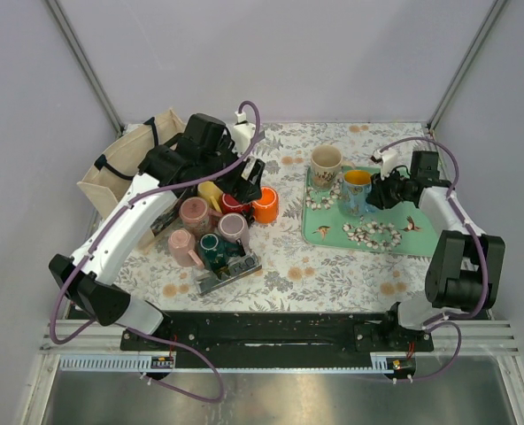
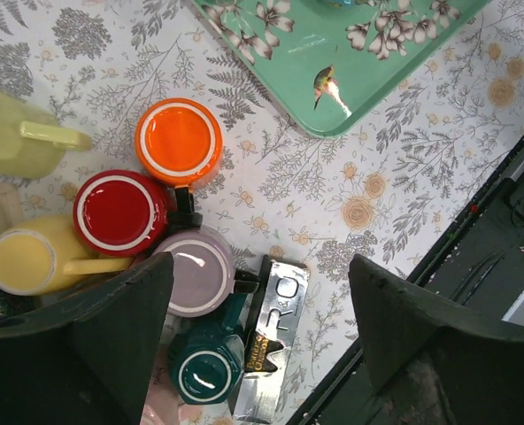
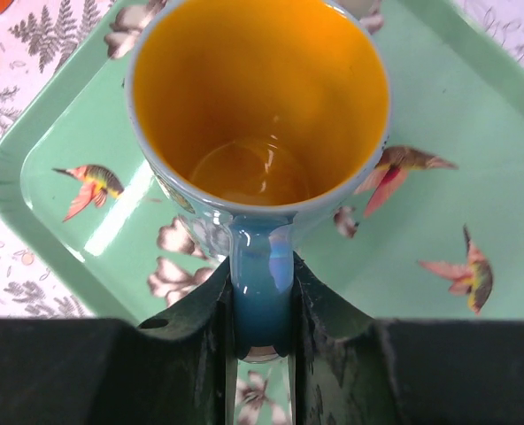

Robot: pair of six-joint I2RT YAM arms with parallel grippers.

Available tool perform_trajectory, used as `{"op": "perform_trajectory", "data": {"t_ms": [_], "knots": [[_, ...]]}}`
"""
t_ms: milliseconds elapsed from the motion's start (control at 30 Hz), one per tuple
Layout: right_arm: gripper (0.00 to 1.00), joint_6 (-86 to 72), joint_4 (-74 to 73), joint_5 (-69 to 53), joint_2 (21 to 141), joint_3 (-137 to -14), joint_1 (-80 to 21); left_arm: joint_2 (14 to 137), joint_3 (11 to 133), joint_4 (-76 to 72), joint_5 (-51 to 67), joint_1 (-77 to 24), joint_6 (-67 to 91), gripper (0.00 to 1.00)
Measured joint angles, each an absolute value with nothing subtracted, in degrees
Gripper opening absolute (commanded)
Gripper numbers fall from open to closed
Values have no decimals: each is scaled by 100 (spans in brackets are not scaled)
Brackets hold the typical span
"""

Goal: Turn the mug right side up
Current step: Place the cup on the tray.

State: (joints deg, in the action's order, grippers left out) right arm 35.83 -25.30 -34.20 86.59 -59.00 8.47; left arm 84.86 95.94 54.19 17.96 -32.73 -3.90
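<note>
A blue mug (image 1: 357, 190) with an orange inside (image 3: 258, 106) is held mouth up above the green tray (image 1: 395, 239). My right gripper (image 3: 262, 305) is shut on its handle (image 3: 260, 274), a finger on each side. Left of the tray, several mugs stand bottom up in a cluster: orange (image 2: 179, 142), red (image 2: 120, 211), lilac (image 2: 194, 270) and teal (image 2: 204, 372). A yellow mug (image 2: 23, 261) stands bottom up beside them. My left gripper (image 2: 262, 328) hovers open above this cluster (image 1: 249, 181) and holds nothing.
A cream mug (image 1: 326, 164) stands upright at the tray's far left corner. A silver packet (image 2: 275, 336) lies beside the teal mug. A beige bag (image 1: 125, 164) sits at the back left. A pale yellow-green mug (image 2: 19, 137) lies beyond the cluster.
</note>
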Motion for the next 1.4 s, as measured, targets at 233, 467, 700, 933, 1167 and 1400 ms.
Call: {"op": "perform_trajectory", "data": {"t_ms": [233, 467, 700, 933, 1167, 1400], "knots": [[0, 3809, -2362, -3621, 9349, -6517, 847, 8383, 9498, 5301, 1621, -3273, -598, 82], [12, 4252, -2416, -3662, 9913, -6973, 847, 8381, 9435, 5306, 1367, -3273, -823, 82], [53, 4637, -2742, -3651, 10158, -7380, 891, 8381, 9435, 5308, 1282, -3271, -941, 82], [70, 4980, -3173, -3544, 10154, -7673, 1081, 8377, 9435, 5295, 1286, -3267, -985, 82], [71, 4740, -4160, -3719, 9979, -8318, 1118, 8300, 9406, 5269, 1306, -3249, -989, 82], [77, 3378, -4182, -3194, 9380, -8464, 263, 8090, 9369, 5240, 1293, -3234, -926, 86]]}}
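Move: Just ahead of the right hand, which holds the blue mug upright by its handle low over the tray, is the spot on the tray meant for the mug: about 9 cm forward, 4 cm left and 6 cm below. The beige mug stands some 12 cm forward and 13 cm left, about 1 cm lower; the orange mug is level with the hand, some 28 cm left, about 1 cm lower. From the left hand, that spot lies roughly 13 cm forward, 28 cm right and 23 cm below. Carrying the blue mug forward over the tray about 6 cm and sinking the last centimetre, the right hand turns slightly counter-clockwise, then opens its fingers and lets go of the handle. Easing a little right and back, the empty hand then climbs about 8 cm and swings left over the mug, fingers open. ##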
